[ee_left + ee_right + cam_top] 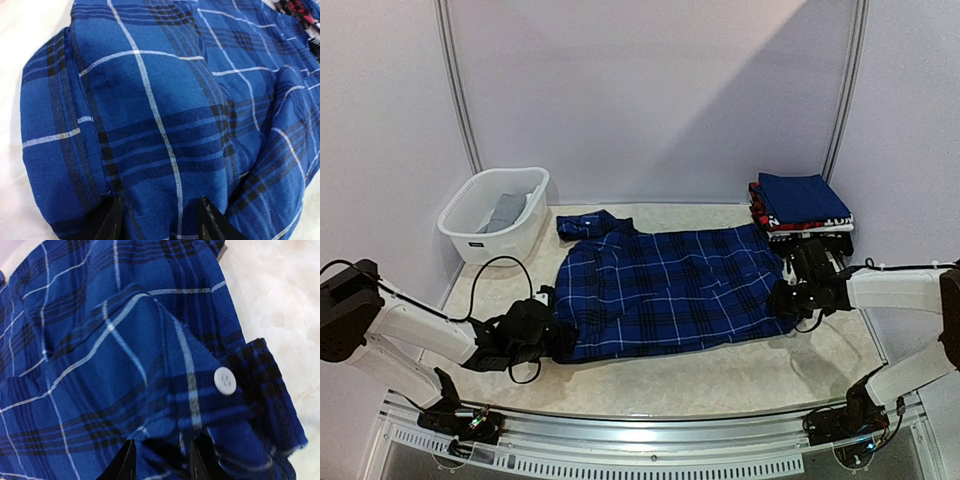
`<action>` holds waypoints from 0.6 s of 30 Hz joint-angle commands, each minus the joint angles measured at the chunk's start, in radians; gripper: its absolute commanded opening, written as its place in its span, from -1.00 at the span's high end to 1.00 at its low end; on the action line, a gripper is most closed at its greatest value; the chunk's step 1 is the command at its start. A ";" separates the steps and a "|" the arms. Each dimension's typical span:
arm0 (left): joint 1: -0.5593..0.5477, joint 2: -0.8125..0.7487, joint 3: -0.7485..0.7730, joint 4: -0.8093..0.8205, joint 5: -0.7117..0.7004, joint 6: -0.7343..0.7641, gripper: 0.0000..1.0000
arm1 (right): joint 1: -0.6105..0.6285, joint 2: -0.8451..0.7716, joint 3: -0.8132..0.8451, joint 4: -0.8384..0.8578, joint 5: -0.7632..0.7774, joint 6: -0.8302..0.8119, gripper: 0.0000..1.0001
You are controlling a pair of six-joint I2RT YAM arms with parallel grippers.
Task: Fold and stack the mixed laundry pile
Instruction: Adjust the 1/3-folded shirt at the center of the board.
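The dark blue plaid shirt (670,285) lies spread across the middle of the table, one sleeve or collar part sticking out at its far left corner (582,224). My left gripper (555,338) is at the shirt's near left edge. Its jaws stand partly apart, closing on plaid cloth (160,150) at the left gripper (162,222). My right gripper (782,298) is at the shirt's right edge, partly open over cloth beside a white button (224,380) at the right gripper (162,460). A grey garment (505,212) lies in the basket.
A white slotted basket (470,238) stands at the back left. A stack of folded clothes (800,205), dark blue on top, sits at the back right, close behind my right gripper. A black cable (490,275) on my left arm loops above the table left of the shirt.
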 commanded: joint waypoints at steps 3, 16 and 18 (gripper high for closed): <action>-0.013 0.113 -0.067 0.111 0.073 -0.038 0.11 | 0.034 -0.086 0.004 -0.097 0.008 -0.009 0.22; -0.014 0.159 -0.100 0.217 0.071 -0.033 0.87 | 0.116 -0.109 0.071 -0.115 0.002 -0.041 0.17; -0.013 0.152 -0.105 0.216 0.064 -0.029 1.00 | 0.121 -0.099 0.078 -0.112 -0.006 -0.044 0.17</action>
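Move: The cloth of the shirt's near left corner is right at my left fingertips, only about 1 cm ahead, 1 cm right and 1 cm below. From there the shirt's rolled sleeve lies roughly 28 cm ahead and 6 cm right, the white basket some 30 cm ahead and 14 cm left. My right hand, over the other end, has the near right corner about 4 cm back, 3 cm right and 3 cm below, and the folded stack roughly 20 cm ahead and 5 cm right. I close my half-open left fingers almost fully, pinching up the cloth of the shirt's near left corner while that hand shifts only about 1 cm right, slightly forward and down, its left side dipping a few degrees. My right hand rises off the shirt's right end and swings left, about 3 cm each, easing back a little, its fingers staying part open. ##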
